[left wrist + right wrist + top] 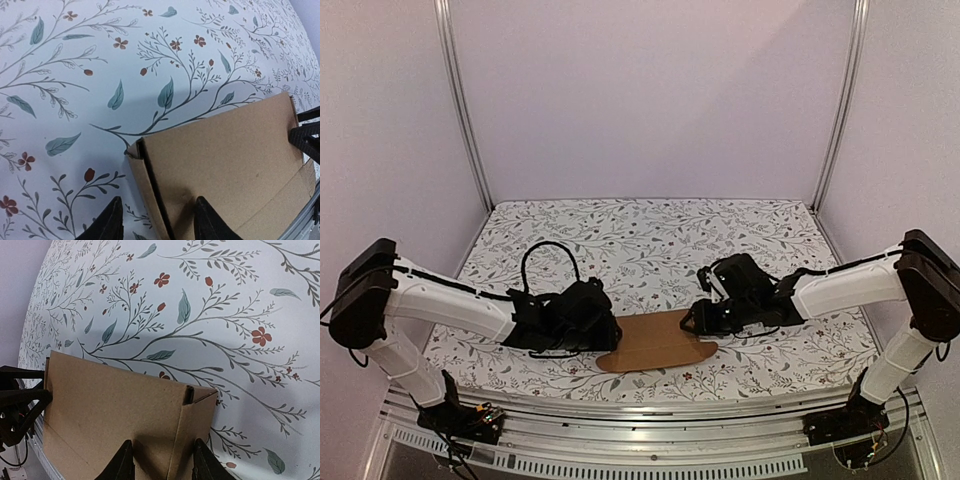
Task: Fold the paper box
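The paper box (655, 342) is plain brown cardboard, lying low on the flowered cloth between my two grippers. My left gripper (605, 335) is at its left end. In the left wrist view the box (225, 150) has a narrow side flap raised, and my left gripper (159, 200) stands open astride it, one finger over the cloth, the other over the panel. My right gripper (695, 320) is at the right end. In the right wrist view the box (115, 400) shows a folded side flap, and my right gripper (164, 441) straddles it open, its outer finger close against the flap.
The flowered cloth (650, 240) covers the table. Pale walls with metal posts (465, 110) close in the sides and back. A metal rail (650, 415) runs along the front edge, close to the box. A black cable (548, 262) loops above the left arm.
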### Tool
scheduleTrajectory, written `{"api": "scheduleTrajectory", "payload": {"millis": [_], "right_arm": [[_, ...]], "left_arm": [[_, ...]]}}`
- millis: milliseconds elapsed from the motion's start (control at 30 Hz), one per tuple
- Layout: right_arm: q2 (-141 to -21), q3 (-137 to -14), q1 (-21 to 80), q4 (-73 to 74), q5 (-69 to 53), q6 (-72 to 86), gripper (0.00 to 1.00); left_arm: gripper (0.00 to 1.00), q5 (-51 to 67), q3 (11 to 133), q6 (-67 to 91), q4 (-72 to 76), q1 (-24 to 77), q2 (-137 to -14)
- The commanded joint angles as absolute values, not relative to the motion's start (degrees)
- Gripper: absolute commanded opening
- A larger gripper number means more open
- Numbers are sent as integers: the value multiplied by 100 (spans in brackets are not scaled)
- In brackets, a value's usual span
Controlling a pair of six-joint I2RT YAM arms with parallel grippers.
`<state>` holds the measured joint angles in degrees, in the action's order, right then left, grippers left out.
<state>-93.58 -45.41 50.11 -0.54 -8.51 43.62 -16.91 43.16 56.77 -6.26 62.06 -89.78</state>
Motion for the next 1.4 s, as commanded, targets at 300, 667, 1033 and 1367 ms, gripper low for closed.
{"api": "scheduleTrajectory", "payload": {"millis": [300,667,1033,1367], "right_arm": [[-9236,-3915,4889,-196,-1055,4362,26],[-9131,-3516,4858,-352,-994,4495,0],[-9166,-3262,4832,-404,-657,4543,0],[-9154,-3214,4819,-413,-566,4562,0]], "left_arm": [[47,-1441,4569,5484,-1097,6105,-9404],[47,-1286,4480,5546,-973,6050,-9289],[67,-637,3660,5801,-132,5897,-8446],[80,404,2514,6746,2648,5702,-8515]]}}
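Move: At the box's left edge, the left hand has that edge roughly between its fingertips, a centimetre or so below. The box's middle lies about 8 cm to the right and level with the hand, the front flap 7 cm right and 4 cm back. The right hand has the box's right edge directly at its tips, with the middle about 6 cm left and 3 cm back; the front flap is 6 cm left and 8 cm back. Closing its half-open fingers completely at the box's right edge, the right hand eases about 2 cm to its right, away from the box's middle, rolling slightly. The left hand first edges barely to the right and pauses; then it draws back about 3 cm towards the base, rolling some 20 degrees with its left side sinking, and spreads its fingers wider while staying around the left edge. ##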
